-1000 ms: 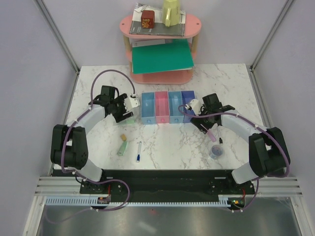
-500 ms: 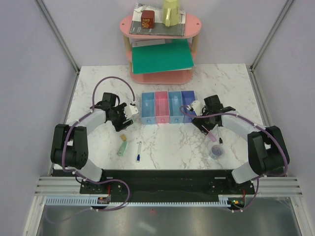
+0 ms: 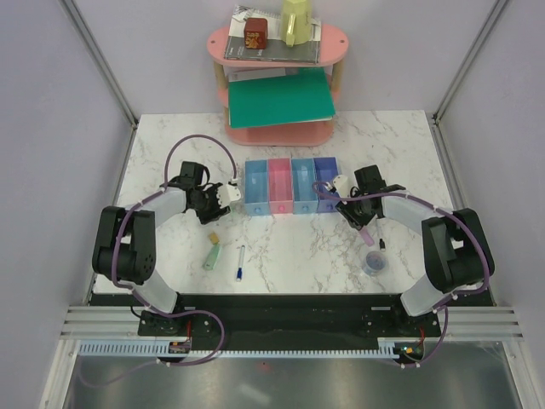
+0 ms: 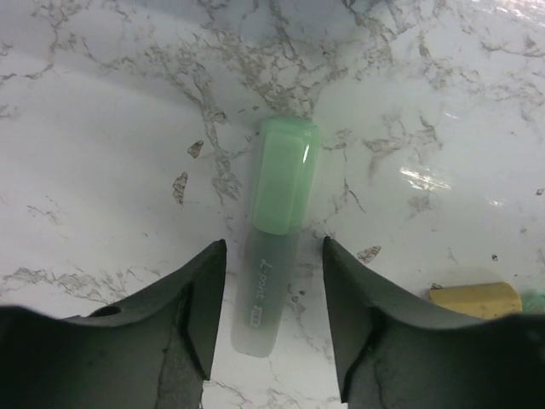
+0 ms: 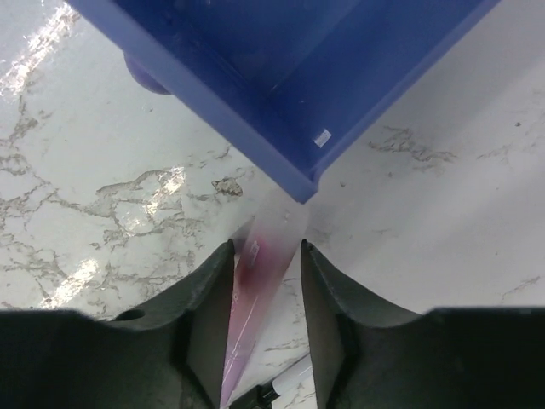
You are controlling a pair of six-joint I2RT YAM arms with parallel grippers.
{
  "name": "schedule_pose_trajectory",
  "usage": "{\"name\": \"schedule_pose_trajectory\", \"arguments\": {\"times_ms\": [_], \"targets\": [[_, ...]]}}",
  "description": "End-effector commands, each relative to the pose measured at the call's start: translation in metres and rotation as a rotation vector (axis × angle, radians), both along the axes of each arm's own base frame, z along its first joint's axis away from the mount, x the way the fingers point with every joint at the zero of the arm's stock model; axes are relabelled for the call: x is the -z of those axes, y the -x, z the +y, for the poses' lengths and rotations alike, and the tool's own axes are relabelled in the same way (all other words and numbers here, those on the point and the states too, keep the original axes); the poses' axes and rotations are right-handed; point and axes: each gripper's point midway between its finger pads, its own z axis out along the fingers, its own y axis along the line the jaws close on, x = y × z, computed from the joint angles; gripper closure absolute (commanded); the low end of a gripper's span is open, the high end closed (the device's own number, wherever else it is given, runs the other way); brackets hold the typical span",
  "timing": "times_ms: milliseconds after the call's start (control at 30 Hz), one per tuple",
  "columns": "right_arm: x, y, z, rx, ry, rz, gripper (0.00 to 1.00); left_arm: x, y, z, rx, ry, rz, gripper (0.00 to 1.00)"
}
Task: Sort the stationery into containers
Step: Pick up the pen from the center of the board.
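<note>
A pale green marker (image 4: 285, 183) lies on the marble between the fingers of my left gripper (image 4: 274, 256), which is open with a gap on each side; in the top view this gripper (image 3: 211, 210) is left of the light blue container (image 3: 255, 189). My right gripper (image 5: 266, 251) is closing on the pink-purple marker (image 5: 255, 281), which lies on the table at the corner of the violet-blue container (image 5: 221, 111). Loose on the table are a tan eraser (image 3: 215, 237), a second green marker (image 3: 211, 256), a white pen (image 3: 240, 262), a black pen (image 3: 381, 244) and a tape roll (image 3: 373, 262).
The pink container (image 3: 278, 189) and blue container (image 3: 302, 189) stand between the other two in one row. A pink oval shelf (image 3: 332, 38) with books and a green folder (image 3: 281, 98) stands at the back. Metal frame posts border the table.
Both grippers came down to the table and narrowed. The left now straddles a green marker; the right is closing on the pink-purple marker.
</note>
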Motion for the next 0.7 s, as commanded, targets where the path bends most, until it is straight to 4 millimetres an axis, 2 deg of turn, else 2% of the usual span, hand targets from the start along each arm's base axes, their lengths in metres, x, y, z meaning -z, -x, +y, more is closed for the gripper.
{"name": "schedule_pose_trajectory", "arguments": {"times_ms": [0,100,233,267,400,600,667], "targets": [[0.013,0.003,-0.004,0.000,0.007,0.017,0.63,0.031,0.007,0.009,0.057,-0.065,0.034,0.49],[0.013,0.005,-0.005,-0.001,0.009,0.016,0.72,0.035,0.008,0.009,0.061,-0.071,0.042,0.54],[0.011,0.006,-0.007,0.005,0.013,0.012,0.82,0.036,0.009,0.008,0.065,-0.066,0.044,0.67],[0.009,0.006,-0.006,0.006,0.012,0.005,0.83,0.037,0.009,0.008,0.067,-0.065,0.043,0.76],[0.001,0.004,-0.006,0.016,0.005,-0.015,0.90,0.037,0.013,0.008,0.060,-0.060,0.051,0.97],[-0.016,0.000,-0.005,0.046,-0.014,-0.057,0.99,0.026,0.018,0.007,0.052,-0.045,0.027,0.98],[-0.023,-0.003,-0.006,0.062,-0.015,-0.076,1.00,0.011,0.014,0.006,0.061,-0.041,-0.021,0.98]]}}
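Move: The green pen already lies between the left hand's open fingers, its middle at the hand point and level with it; the yellow eraser is some 9 cm back and 2 cm left, the light blue bin about 8 cm ahead and 10 cm right. From the right hand, between whose fingers the pink pen passes, that pen's middle is roughly 3 cm back and 2 cm right; the black marker lies 4 cm back and 6 cm right, the dark blue bin 12 cm ahead and 8 cm left. Forward about 2 cm, low over the table, the left hand slides while its fingers close and pinch the green pen across its middle, then holds there. The right hand stays nearly in place, shuts on the pink pen near its end by the dark blue bin, keeps the grip and at the last rises about half a centimetre. ##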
